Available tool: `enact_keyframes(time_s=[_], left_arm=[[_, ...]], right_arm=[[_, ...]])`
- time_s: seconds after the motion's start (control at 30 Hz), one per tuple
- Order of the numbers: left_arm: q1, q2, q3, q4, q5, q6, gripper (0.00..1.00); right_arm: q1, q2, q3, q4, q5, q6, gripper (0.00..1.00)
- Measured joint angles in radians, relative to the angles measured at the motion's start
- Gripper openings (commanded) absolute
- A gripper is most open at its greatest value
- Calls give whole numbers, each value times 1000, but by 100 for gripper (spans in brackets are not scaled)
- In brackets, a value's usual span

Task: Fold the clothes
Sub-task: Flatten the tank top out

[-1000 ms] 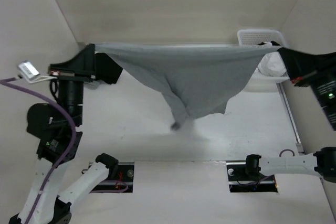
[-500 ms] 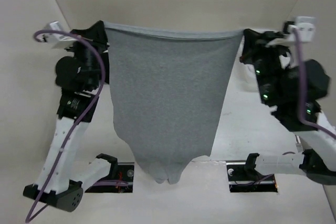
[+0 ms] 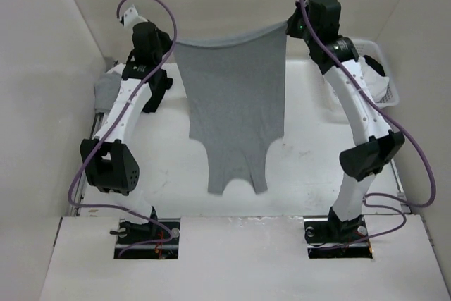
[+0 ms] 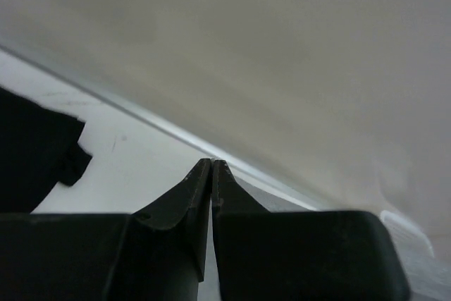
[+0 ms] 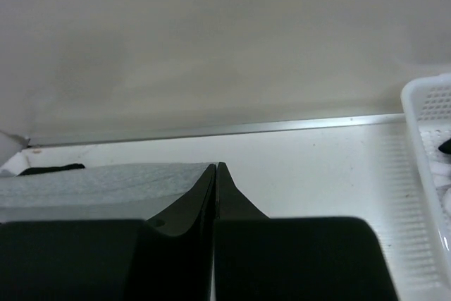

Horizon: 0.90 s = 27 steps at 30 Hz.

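The clothes, a mid-grey tank top [image 3: 236, 103], hang spread in the air over the far half of the table. The hem edge is stretched on top and the straps dangle at the bottom, near the table's middle. My left gripper [image 3: 170, 44] is shut on the upper left corner. My right gripper [image 3: 287, 28] is shut on the upper right corner. In the left wrist view the gripper [image 4: 212, 162] shows pressed-together jaws with a sliver of grey fabric [image 4: 280, 197] beside them. In the right wrist view the gripper [image 5: 215, 166] is shut with the grey fabric [image 5: 106, 177] running off to its left.
A white basket [image 3: 386, 82] holding white and black garments stands at the far right; its rim [image 5: 426, 139] shows in the right wrist view. A grey and black garment pile [image 3: 106, 91] lies at the far left, and its black part [image 4: 32, 153] shows in the left wrist view. White walls enclose the table.
Both arms have swung down and toward the far wall, drawing closer together. The tank top went from a wide stretched drape to hanging lengthwise, straps down.
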State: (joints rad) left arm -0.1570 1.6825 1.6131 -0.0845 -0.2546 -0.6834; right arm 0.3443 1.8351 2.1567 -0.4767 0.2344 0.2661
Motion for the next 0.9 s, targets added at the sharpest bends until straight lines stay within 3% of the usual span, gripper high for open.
enact_keyframes(time_s=[0.2, 0.3, 0.37, 0.57, 0.77, 0.9], left_arm=[[2, -18, 246, -12, 12, 43, 1], [2, -88, 274, -7, 12, 68, 1], [2, -151, 257, 3, 12, 82, 1], [-28, -401, -37, 102, -8, 94, 1], [-151, -751, -672, 143, -117, 86, 1], [-255, -1044, -1012, -31, -198, 63, 0]], right_arm=[[-12, 39, 338, -112, -51, 30, 0], [-11, -48, 362, -111, -59, 39, 0], [-10, -141, 285, -94, -59, 44, 0], [62, -504, -246, 23, -17, 48, 0], [261, -844, -926, 97, 60, 87, 0], [467, -1054, -1294, 56, 116, 195, 0]])
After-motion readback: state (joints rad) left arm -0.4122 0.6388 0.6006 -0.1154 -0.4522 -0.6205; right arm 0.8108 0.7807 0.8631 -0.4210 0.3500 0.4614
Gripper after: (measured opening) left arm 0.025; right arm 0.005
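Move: Both shut grippers still hold the tank top by its hem corners; the hem is stretched between them and the shoulder straps have swung back towards the robot. The bare table middle lies about 16 cm back, 23 right and 35 below the left hand, and some 14 back, 17 left and 42 below the right. The black cloth sits roughly 15 cm left of the left hand, 3 ahead and 33 down; the white basket is about 29 right, 8 ahead and 37 below the right hand. Keeping their pinch on the hem corners, both hands whip the tank top in one quick arc, first up some 20 cm while already drawing back and tipping the fingers up, then sweeping down and back towards the robot over the table middle, about 30 cm of drop. The left ends roughly 25 cm back of its start and 10 lower with its wrist level again, the right nearly 30 back and 16 lower, its fingers tipped slightly down and turned some 20 degrees counter-clockwise. ##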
